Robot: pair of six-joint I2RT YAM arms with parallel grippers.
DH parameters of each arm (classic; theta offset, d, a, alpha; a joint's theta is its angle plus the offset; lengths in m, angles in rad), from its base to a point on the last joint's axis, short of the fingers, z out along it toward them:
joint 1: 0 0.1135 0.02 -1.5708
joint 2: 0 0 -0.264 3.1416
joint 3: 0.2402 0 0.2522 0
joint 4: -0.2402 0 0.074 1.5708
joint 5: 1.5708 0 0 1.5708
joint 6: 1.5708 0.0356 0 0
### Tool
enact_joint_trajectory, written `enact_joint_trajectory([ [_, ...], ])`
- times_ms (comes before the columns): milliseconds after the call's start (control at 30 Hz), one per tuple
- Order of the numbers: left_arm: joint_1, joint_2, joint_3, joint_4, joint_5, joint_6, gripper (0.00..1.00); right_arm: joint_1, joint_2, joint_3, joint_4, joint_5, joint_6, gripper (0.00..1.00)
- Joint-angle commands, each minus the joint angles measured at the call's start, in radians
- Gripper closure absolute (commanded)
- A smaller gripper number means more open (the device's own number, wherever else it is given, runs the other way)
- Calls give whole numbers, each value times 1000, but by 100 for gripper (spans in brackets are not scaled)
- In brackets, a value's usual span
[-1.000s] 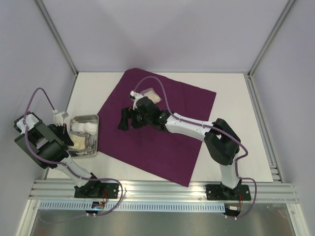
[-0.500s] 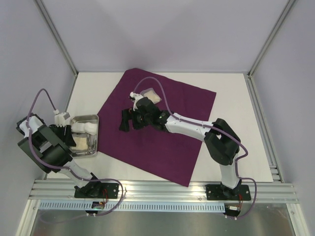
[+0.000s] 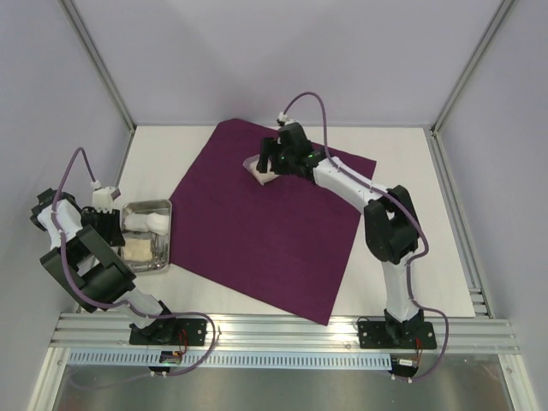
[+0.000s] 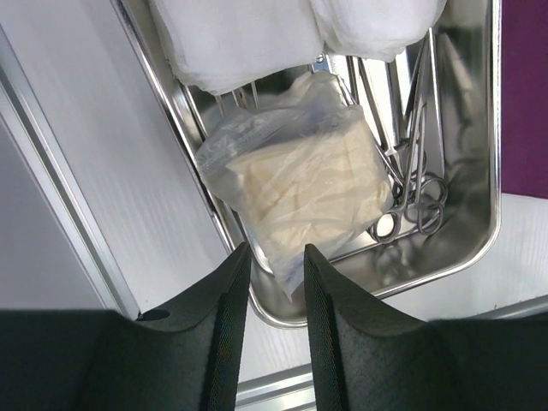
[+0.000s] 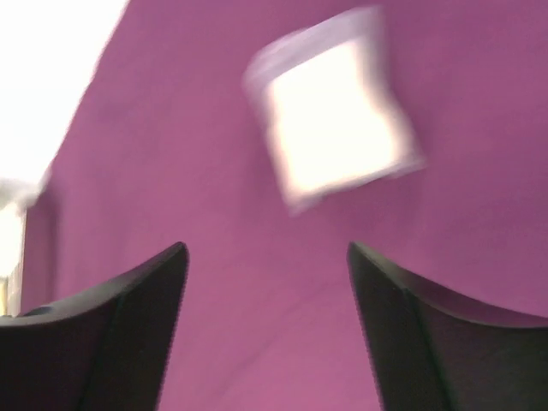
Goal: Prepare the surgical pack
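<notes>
The surgical pack [image 3: 274, 231] lies spread as a large plum-purple sheet on the white table; it fills the right wrist view [image 5: 257, 325]. A white sealed packet [image 3: 262, 170] rests on its far part, blurred in the right wrist view [image 5: 334, 128]. My right gripper [image 3: 266, 157] [image 5: 266, 247] hovers over the sheet just short of that packet, open wide and holding nothing. My left gripper [image 3: 110, 221] [image 4: 276, 250] stands open by a narrow gap above the near rim of a steel tray [image 4: 462, 248]. A bagged gauze pack [image 4: 308, 188] lies in the tray, one corner showing in that gap.
The steel tray [image 3: 145, 203] sits left of the sheet and holds folded white cloth [image 4: 240, 34] and metal forceps [image 4: 411, 205]. Frame posts and pale grey walls close in the table. An aluminium rail [image 3: 282, 330] runs along the near edge.
My right arm has swung from the sheet's middle to its far part by the white packet. My left gripper has gone from shut to open and stayed at the rim of the tray.
</notes>
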Motion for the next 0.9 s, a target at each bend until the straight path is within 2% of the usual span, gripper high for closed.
enact_joint_trajectory([
  [0,-2,-24,33,14,-5,-27,61,-91,83,70,-37,-50,-45,25],
  [33,-2,-25,36,14,-6,-30,61,-120,136,139,-46,-66,-56,30],
  [67,-6,-26,41,14,-9,-31,61,-131,166,176,-71,-99,-71,31],
  [133,-14,-29,45,22,-29,-47,61,-157,253,271,-88,-121,-87,30],
  [267,-23,-29,56,20,-46,-73,61,-174,388,419,-100,-283,-121,30],
  [400,-34,-38,59,4,-15,-105,62,-176,450,449,-64,-313,-118,29],
  [500,-75,-72,15,22,-47,-125,63,-179,467,431,-11,-337,-95,32],
  [600,-95,-118,-16,30,-57,-131,62,-179,477,411,13,-354,-72,48],
  [633,-97,-127,-16,28,-58,-137,62,-180,473,405,21,-354,-64,66],
  [700,-97,-158,-5,17,-58,-151,62,-180,461,388,36,-354,-62,83],
  [733,-97,-169,1,10,-52,-152,62,-180,442,373,44,-356,-61,96],
  [767,-98,-185,15,-16,-43,-155,61,-180,433,369,45,-357,-65,100],
  [867,-123,-205,28,-76,20,-157,61,-180,382,351,56,-377,-52,100],
])
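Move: The last white pouch lies alone on the purple cloth, its middle about 10 cm ahead of the open right hand, roughly 2 cm to its left and some 11 cm below; none of the other items lies near the pouch. From the left hand, which is empty at the filled tray, that pouch is about 30 cm ahead, 39 cm to the right and 6 cm lower. Forward and down in one fast swoop, the right hand travels about 9 cm out and 10 cm down to the pouch, swinging right on the way and curving back left. There it nearly stops, tips its fingers slightly further down and shuts them at the pouch's near right edge. The left hand, after a brief hover, rises some 4 cm at the tray and shifts right, fingers staying part open. ##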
